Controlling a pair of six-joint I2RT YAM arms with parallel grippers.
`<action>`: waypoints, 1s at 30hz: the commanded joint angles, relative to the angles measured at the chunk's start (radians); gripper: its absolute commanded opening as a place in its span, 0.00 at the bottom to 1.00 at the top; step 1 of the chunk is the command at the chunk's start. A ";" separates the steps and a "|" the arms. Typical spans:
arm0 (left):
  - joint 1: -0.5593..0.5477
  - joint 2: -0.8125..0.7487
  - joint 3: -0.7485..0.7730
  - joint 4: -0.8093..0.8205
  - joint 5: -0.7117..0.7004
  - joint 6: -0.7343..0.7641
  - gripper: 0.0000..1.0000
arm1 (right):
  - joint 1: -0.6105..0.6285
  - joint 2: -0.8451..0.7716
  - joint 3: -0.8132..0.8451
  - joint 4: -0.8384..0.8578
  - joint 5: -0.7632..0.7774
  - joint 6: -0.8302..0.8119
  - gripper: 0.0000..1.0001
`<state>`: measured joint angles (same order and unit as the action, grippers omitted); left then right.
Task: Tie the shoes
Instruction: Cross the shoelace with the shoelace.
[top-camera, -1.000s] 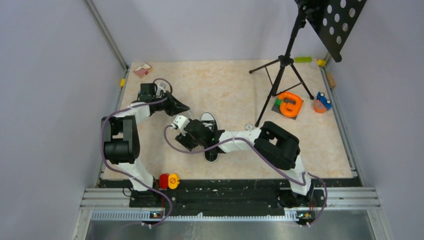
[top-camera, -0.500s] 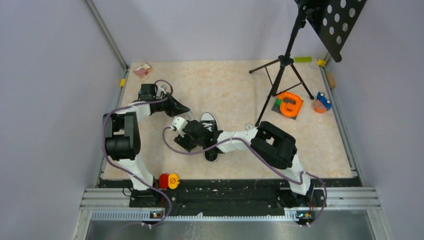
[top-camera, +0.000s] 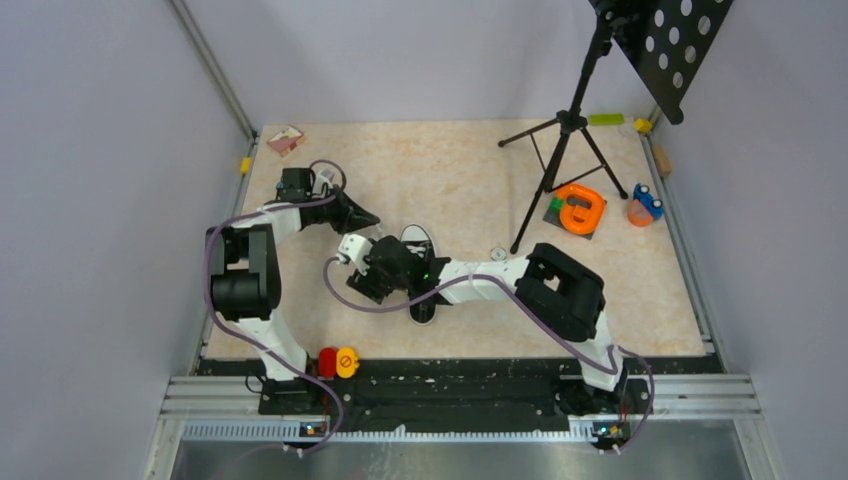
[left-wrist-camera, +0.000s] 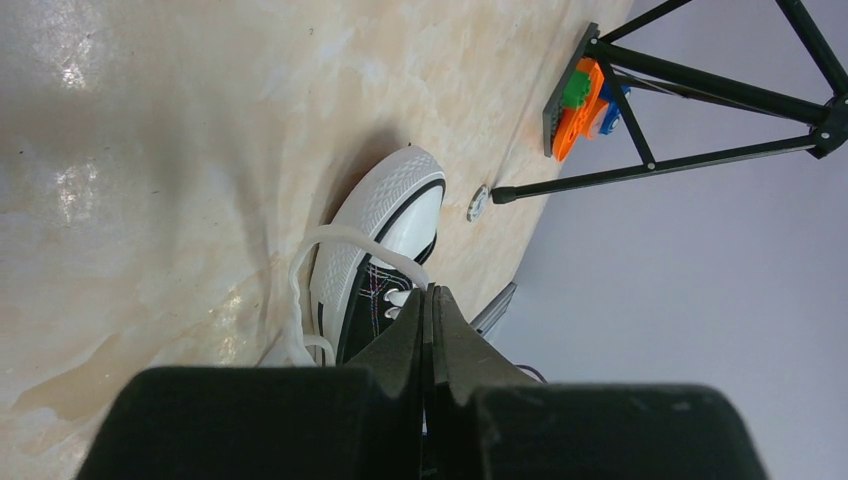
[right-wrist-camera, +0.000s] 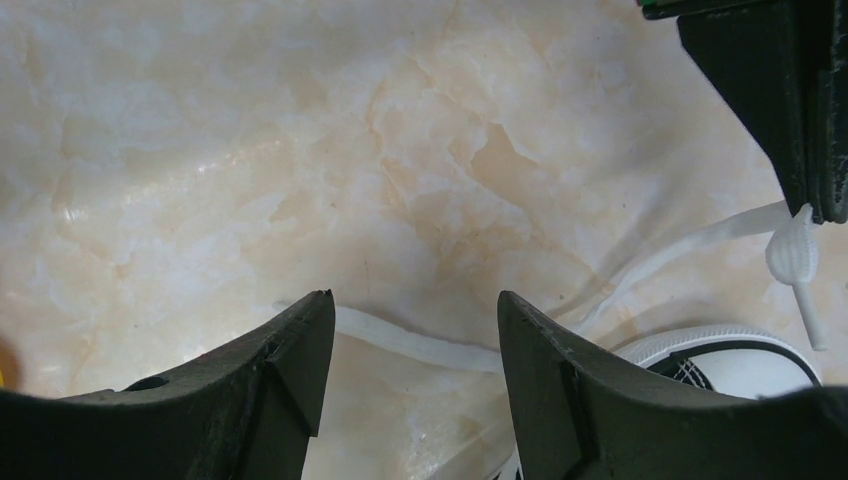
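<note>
The shoe (top-camera: 421, 272), a black sneaker with a white toe cap, lies mid-table with its toe pointing away from the arms. In the left wrist view its toe cap (left-wrist-camera: 385, 225) sits just past my left gripper (left-wrist-camera: 430, 292), which is shut on a white lace (left-wrist-camera: 345, 240) looping off the shoe. The right wrist view shows that lace's end (right-wrist-camera: 795, 255) hanging from the left gripper's fingertips (right-wrist-camera: 812, 150). My right gripper (right-wrist-camera: 415, 305) stands open low over the table left of the toe. A second lace (right-wrist-camera: 410, 342) lies flat between its fingers, untouched.
A black tripod (top-camera: 560, 150) with a perforated music desk stands at the back right, one foot near a small round disc (top-camera: 497, 254). An orange clamp (top-camera: 579, 208) and a blue object (top-camera: 646, 203) lie beyond it. A small box (top-camera: 285, 139) sits back left.
My right gripper has shifted slightly left beside the shoe's toe, and its elbow has moved a little right. The left gripper stays shut in the same place.
</note>
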<state>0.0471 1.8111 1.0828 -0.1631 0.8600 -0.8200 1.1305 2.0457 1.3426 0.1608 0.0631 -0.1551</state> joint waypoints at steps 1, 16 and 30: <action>0.006 -0.013 0.029 -0.005 0.020 0.031 0.00 | 0.015 -0.047 0.010 -0.071 -0.047 -0.097 0.62; 0.006 -0.010 0.033 -0.013 0.018 0.033 0.00 | 0.015 0.092 0.132 -0.191 -0.094 -0.184 0.63; 0.008 -0.008 0.028 -0.016 0.020 0.038 0.00 | 0.015 0.131 0.109 -0.189 -0.149 -0.095 0.20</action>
<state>0.0475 1.8111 1.0832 -0.1879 0.8604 -0.8017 1.1309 2.1391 1.4418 -0.0307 -0.0483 -0.2928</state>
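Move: Just beneath the right hand's open fingers, the loose shoelace end lies on the table, about 5 cm down and some 2 cm back. The shoe's middle is roughly 10 cm to the right of that hand and 3 cm ahead. The raised shoelace pinched in the left fingers is about 14 cm ahead and 2 cm to the right. From the left hand, the loose shoelace end is some 16 cm back, 2 cm to the left and 8 cm below. Sinking about 4 cm towards the loose shoelace end, the right hand first slips some 2 cm right and swings back left, and ends slightly nearer its base. Its fingertips tip about 10 degrees further down and turn a little counter-clockwise; only at the bottom do the open fingers begin shutting around the shoelace, to about half their gap. The left hand keeps the other shoelace pinched, almost still. ##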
